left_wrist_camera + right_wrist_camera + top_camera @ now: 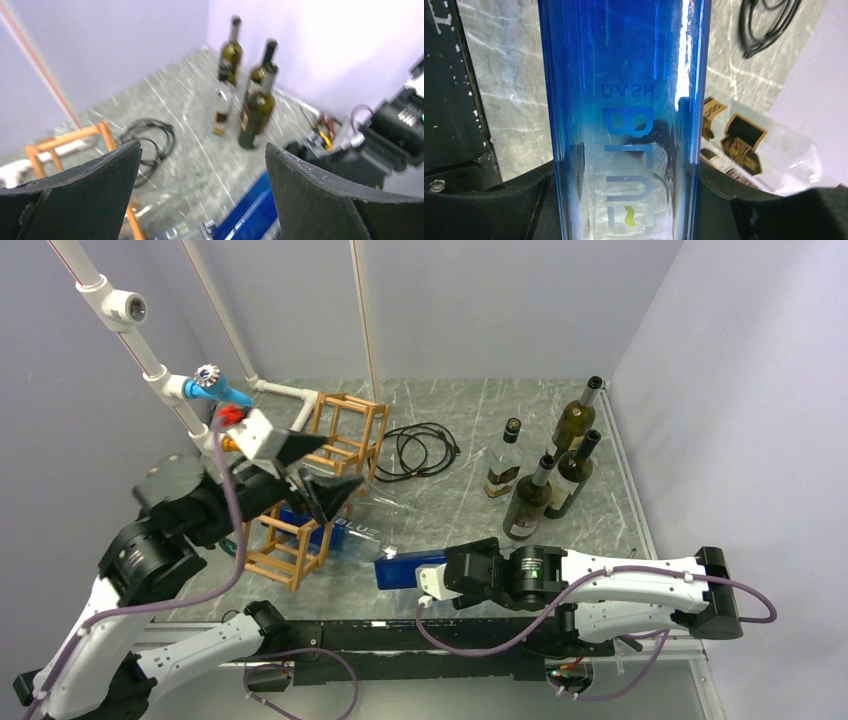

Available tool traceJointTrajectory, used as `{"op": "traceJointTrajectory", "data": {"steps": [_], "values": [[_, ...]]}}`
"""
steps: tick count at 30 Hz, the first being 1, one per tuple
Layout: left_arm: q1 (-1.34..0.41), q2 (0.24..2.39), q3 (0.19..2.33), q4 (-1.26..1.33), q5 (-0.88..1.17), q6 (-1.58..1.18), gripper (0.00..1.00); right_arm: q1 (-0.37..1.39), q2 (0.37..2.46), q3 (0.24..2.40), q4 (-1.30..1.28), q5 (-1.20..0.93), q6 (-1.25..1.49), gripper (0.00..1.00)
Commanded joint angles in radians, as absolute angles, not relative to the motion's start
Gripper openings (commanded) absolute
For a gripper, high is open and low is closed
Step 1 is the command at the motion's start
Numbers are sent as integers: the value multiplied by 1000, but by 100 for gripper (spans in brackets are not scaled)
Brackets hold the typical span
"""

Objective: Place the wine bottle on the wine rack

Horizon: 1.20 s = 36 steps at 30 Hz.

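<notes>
The wine bottle (405, 570) is blue glass with BLUE lettering and lies nearly level, low over the table. My right gripper (437, 580) is shut on it. In the right wrist view the bottle (624, 75) fills the gap between both fingers of that gripper (626, 200). Another bottle with the lettering (357, 530) lies in the wine rack (345, 430), an orange-brown stick lattice at the left. My left gripper (318, 472) hangs open over the rack, holding nothing. In the left wrist view the left gripper (202, 165) looks about level out over the blue bottle (255, 210) and the rack (65, 140).
Several wine bottles (545, 495) stand upright at the back right, seen too in the left wrist view (257, 112). A black cable (420, 450) lies coiled to the right of the rack's back part. A white pipe frame (215, 388) with a blue fitting rises at the back left. Walls close in the table.
</notes>
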<state>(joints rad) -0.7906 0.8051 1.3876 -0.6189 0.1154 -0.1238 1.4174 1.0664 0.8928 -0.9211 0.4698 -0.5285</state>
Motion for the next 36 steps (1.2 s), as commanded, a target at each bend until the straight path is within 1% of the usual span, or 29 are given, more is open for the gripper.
{"op": "traceJointTrajectory", "data": {"steps": [1,7,11,16,20,24,30,36], "values": [[-786,784,1419,-458,-114,-62,99,1424,1028,969,-889,577,-337,0],[-787,785,1428,-354,-186,-12,100,1424,1033,1009,-959,612,-183,0],[-787,809,1426,-302,-179,45,100,1424,1050,1026,-1013,633,-93,0],[-787,867,1440,-310,-162,64,100,1424,1046,1041,-1060,643,-17,0],[-786,860,1366,-291,-160,68,100,1424,1044,1028,-1073,618,-2,0],[-787,832,1258,-241,-204,81,99,1424,1035,1018,-1066,626,-2,0],[-787,828,1192,-236,-237,76,98,1419,1024,1002,-1065,663,32,0],[-787,815,1153,-213,-223,66,97,1393,1013,970,-1043,674,31,0]]}}
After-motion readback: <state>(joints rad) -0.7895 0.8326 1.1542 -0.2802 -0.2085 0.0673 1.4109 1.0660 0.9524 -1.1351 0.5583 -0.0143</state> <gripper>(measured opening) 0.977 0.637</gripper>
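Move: The left hand is empty, high above the table. The wine rack's middle lies about 9 cm ahead of it, 12 cm to its left and 32 cm below, and the clear bottle in the rack some 9 cm ahead, 1 cm left and 30 cm lower. The right hand already grips the blue wine bottle, base pointing left. From this hand the rack is roughly 35 cm left and 11 cm ahead, and the nearest green bottle 9 cm right and 11 cm ahead. Forward about 8 cm goes the open, empty left hand, first climbing some 7 cm, then sinking towards the rack to just under its starting height, its fingers swinging counter-clockwise and tipping up a little. Meanwhile the right hand keeps its grip on the blue bottle, eases right, away from the rack, and turns clockwise by roughly 25 degrees. ##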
